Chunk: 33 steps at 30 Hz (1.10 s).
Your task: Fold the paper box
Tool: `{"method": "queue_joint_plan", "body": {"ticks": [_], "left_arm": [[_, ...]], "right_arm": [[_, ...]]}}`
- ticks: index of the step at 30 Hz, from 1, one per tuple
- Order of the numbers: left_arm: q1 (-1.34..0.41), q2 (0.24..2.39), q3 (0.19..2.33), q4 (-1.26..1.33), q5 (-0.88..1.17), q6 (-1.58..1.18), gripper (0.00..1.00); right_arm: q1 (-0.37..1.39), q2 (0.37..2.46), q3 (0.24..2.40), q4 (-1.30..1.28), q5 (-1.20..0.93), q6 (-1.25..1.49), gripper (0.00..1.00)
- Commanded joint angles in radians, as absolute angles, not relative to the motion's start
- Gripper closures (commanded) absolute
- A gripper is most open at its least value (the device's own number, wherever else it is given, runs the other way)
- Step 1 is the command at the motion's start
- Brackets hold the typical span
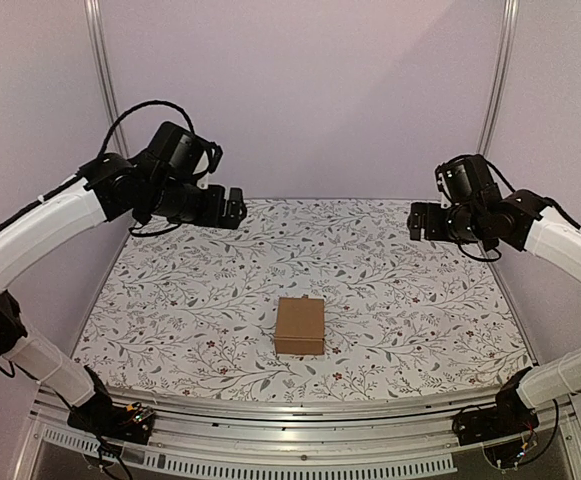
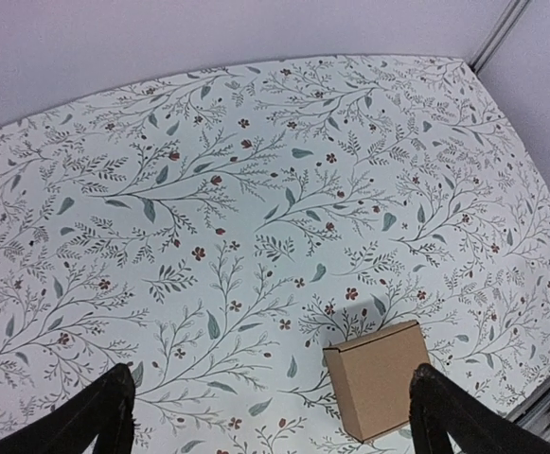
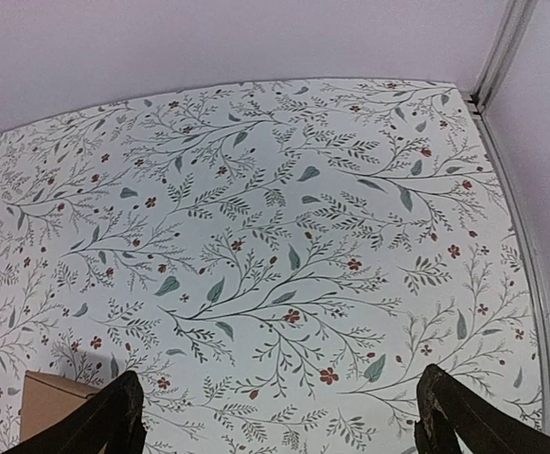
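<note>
The paper box (image 1: 300, 326) is a small closed brown carton standing on the floral table near the front middle. It shows low in the left wrist view (image 2: 374, 378), partly behind the right finger, and its corner sits at the bottom left of the right wrist view (image 3: 52, 402). My left gripper (image 1: 232, 208) hovers high over the back left, open (image 2: 270, 371) and empty. High over the back right, my right gripper (image 1: 417, 222) is also open (image 3: 279, 376) with nothing between its fingers. Both are well apart from the box.
A floral-patterned cover (image 1: 390, 290) spreads over the table. Metal frame posts (image 1: 497, 80) rise at the back corners before pale walls. An aluminium rail (image 1: 300, 415) runs along the front edge, with the arm bases at either end.
</note>
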<state>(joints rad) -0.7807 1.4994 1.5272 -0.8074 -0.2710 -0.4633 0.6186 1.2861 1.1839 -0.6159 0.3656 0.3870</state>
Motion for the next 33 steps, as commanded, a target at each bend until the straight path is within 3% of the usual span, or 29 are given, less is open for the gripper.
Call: {"method": "queue_joint_plan", "body": {"ticks": [1, 9, 13, 22, 33], "left_arm": [[-0.698, 1.423, 1.554, -0.884, -0.298, -0.416, 0.00], [-0.614, 1.280, 1.460, -0.864, -0.405, -0.343, 0.00], [-0.614, 1.189, 1.362, -0.793, -0.450, -0.286, 0.00], [-0.614, 0.963, 1.100, -0.541, -0.340, -0.149, 0.00], [-0.615, 0.915, 1.052, -0.522, -0.318, -0.163, 0.00]], "right_arm": [[0.491, 1.249, 1.245, -0.815, 0.419, 0.423, 0.01], [0.462, 1.186, 1.285, -0.923, 0.613, 0.426, 0.01], [0.463, 1.119, 1.252, -0.891, 0.570, 0.385, 0.01], [0.463, 0.964, 1.116, -0.763, 0.476, 0.246, 0.01], [0.463, 0.844, 1.031, -0.661, 0.415, 0.190, 0.01]]}}
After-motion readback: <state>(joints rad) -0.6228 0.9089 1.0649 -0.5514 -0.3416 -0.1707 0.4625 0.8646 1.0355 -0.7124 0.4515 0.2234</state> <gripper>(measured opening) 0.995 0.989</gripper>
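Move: The closed paper box lies about 8 cm back, 14 cm to the right and 24 cm below the left hand. From the right hand, the box is some 8 cm back, 23 cm to the left and 22 cm below. Nothing else stands on the table. Both open, empty hands spread outward from the box, left about 13 cm, right 11 cm, rising and drawing back. ##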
